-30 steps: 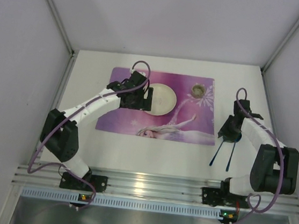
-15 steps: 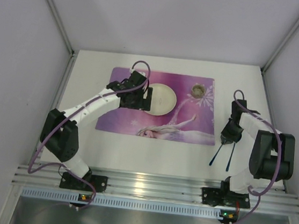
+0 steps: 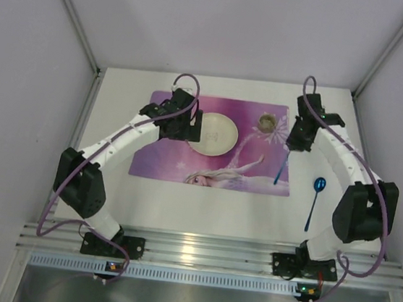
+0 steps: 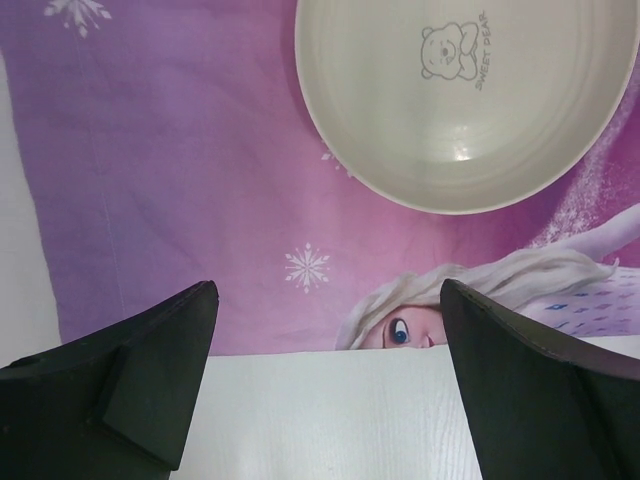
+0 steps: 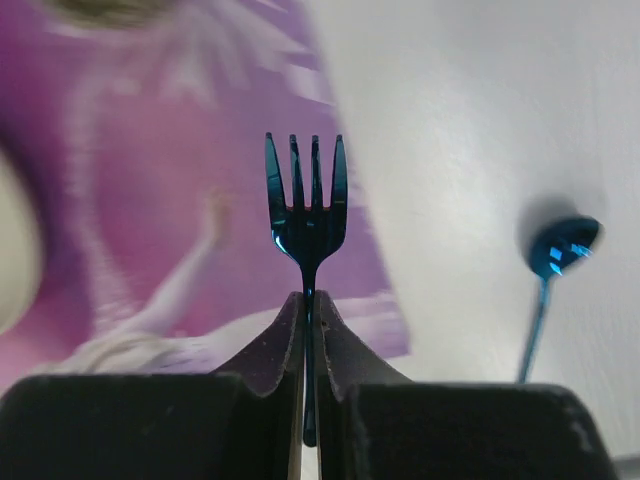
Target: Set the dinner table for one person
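My right gripper (image 3: 290, 144) (image 5: 308, 298) is shut on the handle of a blue fork (image 3: 280, 171) (image 5: 306, 205). It holds the fork in the air over the right edge of the purple placemat (image 3: 215, 160), tines pointing away from the wrist camera. A blue spoon (image 3: 314, 200) (image 5: 558, 250) lies on the white dinner table (image 3: 202, 209) to the right of the mat. A cream plate (image 3: 214, 133) (image 4: 465, 100) sits on the mat. My left gripper (image 3: 194, 127) (image 4: 325, 290) hangs open at the plate's left rim, nothing between its fingers.
A small cup (image 3: 267, 121) stands on the mat's far right part, just left of my right gripper. White walls close the table in on the left, right and back. A silver rail (image 3: 197, 251) runs along the near edge by the arm bases.
The right gripper shut on the fork beside the spoon, lifted it and carried it up and left to the mat's right edge. The spoon now lies alone. The left gripper shifted slightly.
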Motion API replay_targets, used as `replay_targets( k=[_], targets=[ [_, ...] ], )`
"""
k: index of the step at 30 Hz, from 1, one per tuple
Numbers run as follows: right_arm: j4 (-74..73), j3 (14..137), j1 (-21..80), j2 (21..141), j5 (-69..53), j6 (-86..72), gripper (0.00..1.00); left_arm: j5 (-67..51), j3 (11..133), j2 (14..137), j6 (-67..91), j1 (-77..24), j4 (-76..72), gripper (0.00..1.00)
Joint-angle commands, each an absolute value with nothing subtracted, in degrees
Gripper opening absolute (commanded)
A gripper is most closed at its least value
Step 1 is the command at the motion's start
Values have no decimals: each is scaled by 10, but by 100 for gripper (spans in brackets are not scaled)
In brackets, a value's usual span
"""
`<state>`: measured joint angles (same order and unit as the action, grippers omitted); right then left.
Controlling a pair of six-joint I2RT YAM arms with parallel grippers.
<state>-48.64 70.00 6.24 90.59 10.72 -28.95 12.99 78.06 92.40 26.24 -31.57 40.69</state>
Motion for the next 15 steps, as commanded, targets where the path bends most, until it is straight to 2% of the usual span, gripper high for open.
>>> replay_targets(
  k=[1,2,5,7,15],
  targets=[
    [-513,839,186,888,89,-315,0,181,839,890,255,-301,429,98],
    [-505,890,234,900,69,-322,0,252,848,888,271,-299,462,98],
    [-441,967,290,968,-24,-346,0,384,898,884,336,-289,550,99],
    [-404,1012,327,1044,-87,-361,0,420,898,856,364,-276,594,99],
    [-380,1340,407,1329,-159,-431,0,401,801,716,401,-249,620,99]
  ],
)
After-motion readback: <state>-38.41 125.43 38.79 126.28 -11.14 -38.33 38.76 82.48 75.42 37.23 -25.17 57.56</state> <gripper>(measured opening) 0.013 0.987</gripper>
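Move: The right hand already holds the fork; the bare strip of placemat left of the plate, where the fork is being taken, lies about 40 cm to its left, 7 cm ahead and 9 cm down. The plate is 27 cm left and 7 cm ahead, the cup 10 cm left and 12 cm ahead, the spoon 8 cm right and 12 cm back. From the left hand that strip lies about 6 cm left, 5 cm ahead and 14 cm below. Keeping the fork pinched in shut fingers, the right hand sweeps fast to the left, about 39 cm and a little forward, arching up some 16 cm on its way over the plate and then sinking about 5 cm towards the strip beyond it, while the wrist turns some 35 degrees counter-clockwise and its left side rises. The left hand, empty and wide open, clears out leftwards and up, away from the plate, first edging forward and then drawing back, and turns counter-clockwise too. ##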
